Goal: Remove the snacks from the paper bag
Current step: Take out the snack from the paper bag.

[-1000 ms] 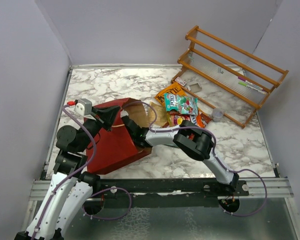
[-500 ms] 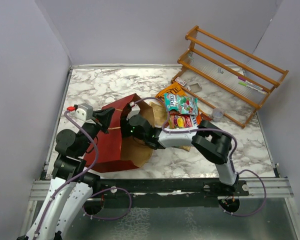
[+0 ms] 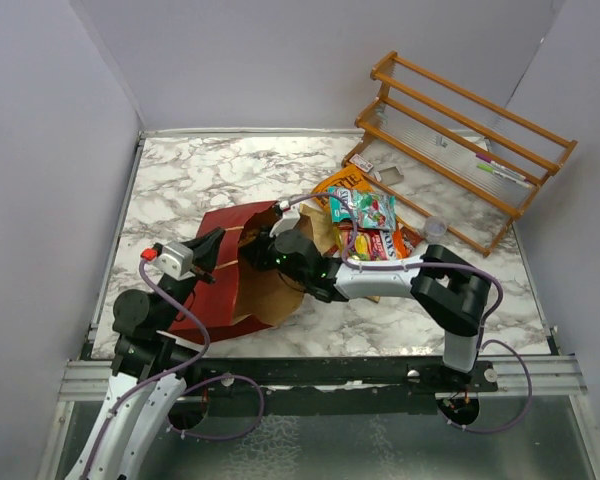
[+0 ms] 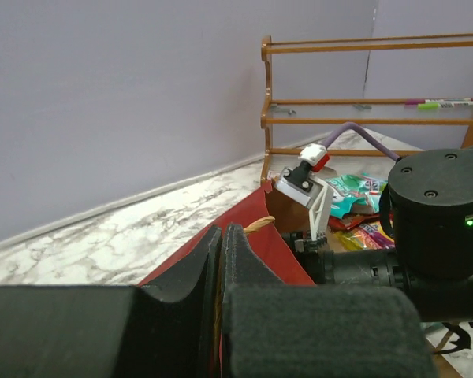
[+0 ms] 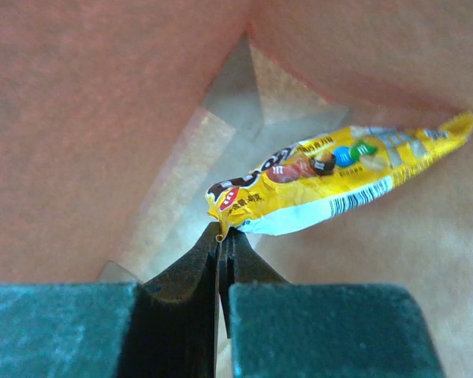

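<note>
The dark red paper bag point(image 3: 202, 292) lies on its side with its brown inside point(image 3: 268, 292) facing right. My left gripper point(image 3: 220, 240) is shut on the bag's tan string handle point(image 4: 258, 225). My right gripper point(image 3: 262, 250) reaches into the bag's mouth. In the right wrist view it point(image 5: 221, 235) is shut on the corner of a yellow candy pack point(image 5: 339, 183) inside the bag. Other snacks lie outside to the right of the bag: a teal pack point(image 3: 362, 207), a red and yellow pack point(image 3: 366, 241) and an orange chip bag point(image 3: 334, 188).
A wooden slatted rack point(image 3: 470, 150) stands at the back right with pens point(image 3: 502, 171) on it. A small grey cup point(image 3: 435, 228) sits by its front rail. A small white item point(image 3: 363, 163) lies near the rack. Walls close in on the left, back and right.
The left gripper has pulled the bag's rim nearer and to the left, so more brown inside shows. The right arm has swung right, its gripper staying inside the bag's mouth.
</note>
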You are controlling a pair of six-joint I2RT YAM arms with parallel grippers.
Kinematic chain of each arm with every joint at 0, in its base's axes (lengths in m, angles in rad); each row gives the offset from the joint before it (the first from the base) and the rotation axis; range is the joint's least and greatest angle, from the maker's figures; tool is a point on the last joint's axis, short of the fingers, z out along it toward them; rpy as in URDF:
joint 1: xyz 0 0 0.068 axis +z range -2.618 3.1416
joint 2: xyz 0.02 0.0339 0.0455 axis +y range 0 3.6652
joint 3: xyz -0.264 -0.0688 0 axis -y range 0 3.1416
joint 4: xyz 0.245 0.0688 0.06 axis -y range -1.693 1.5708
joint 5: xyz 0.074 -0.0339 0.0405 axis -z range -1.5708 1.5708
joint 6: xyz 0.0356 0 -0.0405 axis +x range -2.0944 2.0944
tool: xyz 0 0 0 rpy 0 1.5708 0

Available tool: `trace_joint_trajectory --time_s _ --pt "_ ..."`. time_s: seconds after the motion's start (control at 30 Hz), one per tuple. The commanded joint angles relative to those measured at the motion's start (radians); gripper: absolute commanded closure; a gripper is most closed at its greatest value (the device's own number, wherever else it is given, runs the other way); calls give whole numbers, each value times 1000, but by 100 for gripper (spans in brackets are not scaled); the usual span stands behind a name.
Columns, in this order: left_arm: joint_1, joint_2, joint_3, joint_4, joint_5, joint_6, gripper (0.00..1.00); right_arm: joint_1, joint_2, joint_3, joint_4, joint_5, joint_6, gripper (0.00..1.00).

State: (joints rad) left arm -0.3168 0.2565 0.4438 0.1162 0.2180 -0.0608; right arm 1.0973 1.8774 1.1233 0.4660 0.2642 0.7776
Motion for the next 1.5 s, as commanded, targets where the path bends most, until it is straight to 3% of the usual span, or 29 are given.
trace_joint_trajectory --time_s 0.0,0.4,0.8,1.13,1.47 --pt "-4 -53 -37 63 26 83 100 -2 -48 -37 6 29 16 98" --pt "-5 -1 -47 31 16 67 100 -2 -235 -118 21 -6 -93 98" --pt "-4 115 43 8 -119 -40 100 -2 -388 -127 -13 -61 -144 98" --pt "-4 222 121 35 -163 -114 100 -9 -552 -118 -101 165 -334 98" --pt "-2 493 366 40 -305 -145 100 -223 -680 -144 -204 184 -389 98"
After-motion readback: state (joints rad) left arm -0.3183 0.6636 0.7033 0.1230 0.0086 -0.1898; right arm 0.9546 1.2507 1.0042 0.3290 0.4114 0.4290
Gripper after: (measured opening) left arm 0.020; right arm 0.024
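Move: In the paper bag, the right hand already pinches the yellow packet by one end. The snack pile (turquoise packet on top) lies about 17 cm ahead, 28 cm right and 11 cm below it; the orange Kettle bag 28 ahead, 23 right, and the brown packet 11 ahead, 17 right, both about 13 below. The left hand holds the bag's cord handle, with the pile roughly 22 ahead, 33 right and 29 below. Lifting the yellow packet out, the right hand rises about 20 cm past the bag's rim, easing slightly back and right, then sweeps right and forward, 16 cm right in all. Its fingers stay shut and tip up some 25 degrees. The left hand keeps the handle, sinks slightly, then draws it forward about 7 cm and up. ##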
